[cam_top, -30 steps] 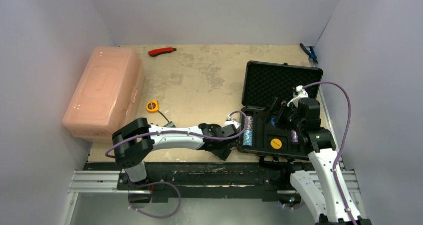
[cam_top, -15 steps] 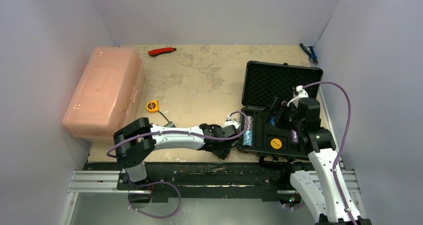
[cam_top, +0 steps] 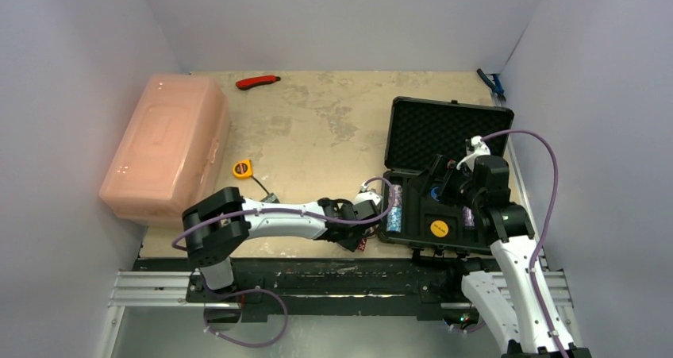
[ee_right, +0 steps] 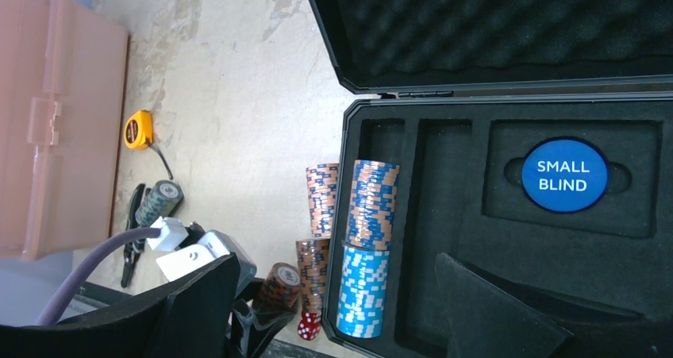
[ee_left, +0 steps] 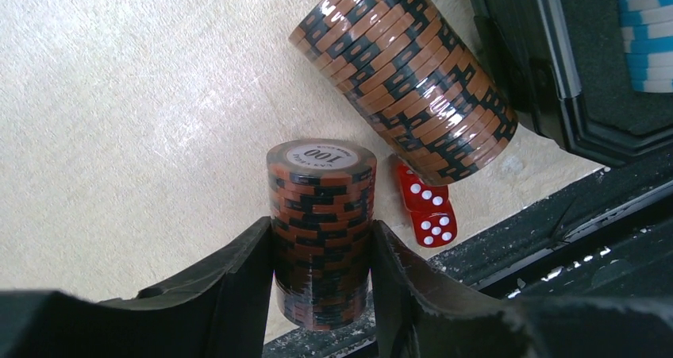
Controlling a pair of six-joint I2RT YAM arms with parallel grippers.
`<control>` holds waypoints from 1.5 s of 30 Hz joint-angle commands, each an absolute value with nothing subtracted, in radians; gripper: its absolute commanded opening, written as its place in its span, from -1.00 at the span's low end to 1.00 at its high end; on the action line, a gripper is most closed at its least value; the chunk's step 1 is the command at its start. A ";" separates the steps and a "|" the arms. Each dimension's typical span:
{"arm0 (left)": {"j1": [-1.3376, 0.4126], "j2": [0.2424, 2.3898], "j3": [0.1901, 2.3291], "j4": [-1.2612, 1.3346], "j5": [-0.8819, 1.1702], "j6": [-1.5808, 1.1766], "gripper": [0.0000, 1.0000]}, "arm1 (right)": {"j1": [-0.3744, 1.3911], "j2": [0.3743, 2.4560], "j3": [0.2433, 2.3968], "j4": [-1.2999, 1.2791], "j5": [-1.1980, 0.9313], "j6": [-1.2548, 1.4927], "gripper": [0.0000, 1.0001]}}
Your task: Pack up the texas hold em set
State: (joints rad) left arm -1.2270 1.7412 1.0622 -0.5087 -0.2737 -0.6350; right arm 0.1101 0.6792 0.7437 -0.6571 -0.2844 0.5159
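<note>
The black case [cam_top: 413, 225] lies open at the right, foam lid [cam_top: 444, 132] raised. Its tray holds an orange-and-blue chip stack [ee_right: 373, 203], a light blue stack [ee_right: 361, 290], a blue "SMALL BLIND" disc [ee_right: 564, 175] and a yellow disc [cam_top: 439, 229]. Left of the case, my left gripper [ee_left: 320, 227] is shut on an upright brown-and-black chip stack [ee_left: 321, 207] marked 100, both fingers touching its sides. Another brown stack [ee_left: 405, 72] lies on its side beside it, with red dice [ee_left: 427, 207] below. My right gripper [ee_right: 337, 267] hangs open above the tray, holding nothing.
A large pink box [cam_top: 163, 148] fills the left side. A yellow tape measure [cam_top: 241, 168], a red utility knife [cam_top: 258, 81] and blue pliers [cam_top: 490, 82] lie on the table. The table's near edge and black rail run just behind the held stack.
The left gripper's fingers have closed in on the upright brown stack and the arm has edged slightly toward the case. The right arm has stayed still.
</note>
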 commanded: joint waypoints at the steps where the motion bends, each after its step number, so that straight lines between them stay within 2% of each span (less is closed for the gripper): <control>1: -1.229 1.744 1.039 -0.473 -0.301 -0.636 -0.43 | 0.108 0.678 0.739 -0.620 -0.303 0.514 0.98; 5: -1.229 1.726 1.024 -0.456 -0.301 -0.628 -0.97 | 0.109 0.683 0.742 -0.620 -0.301 0.514 0.98; 6: -1.227 1.721 1.023 -0.460 -0.307 -0.629 -1.00 | 0.109 0.683 0.741 -0.620 -0.300 0.514 0.98; 24: -1.183 1.451 1.000 -0.475 -0.240 -0.561 -1.00 | 0.109 0.620 0.730 -0.496 -0.398 0.614 0.98; 30: -1.128 1.316 0.968 -0.436 -0.088 -0.496 -1.00 | 0.109 0.572 0.691 -0.362 -0.489 0.663 0.98; 39: -1.042 1.165 0.952 -0.437 0.099 -0.411 -1.00 | 0.109 0.566 0.726 -0.340 -0.438 0.698 0.98; 45: -1.025 1.120 0.991 -0.443 0.233 -0.373 -1.00 | 0.109 0.546 0.666 -0.134 -0.638 0.774 0.98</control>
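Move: The left hand's fingers are already shut on the dark "100" chip roll at the table. From that hand, the case's empty chip slot is about 9 cm ahead and 16 right, roughly level; the red dice lie 3 cm right and 1 back, the brown roll 4 ahead and 5 right. The open right hand has the held roll some 8 cm back, 22 left and 17 below, with the case's filled slot 9 left, level fore-and-aft and 17 below. Keeping its pinch on the chip roll, the left hand lingers, eases a little left away from the dice, then lifts briskly about 14 cm, ending 3 cm farther left with its fingers swung roughly 25 degrees towards the right hand. The empty right hand, still wide open, rises 8 cm and drifts 4 left over the case, its fingers tilting up and leftwards, towards the held roll. ##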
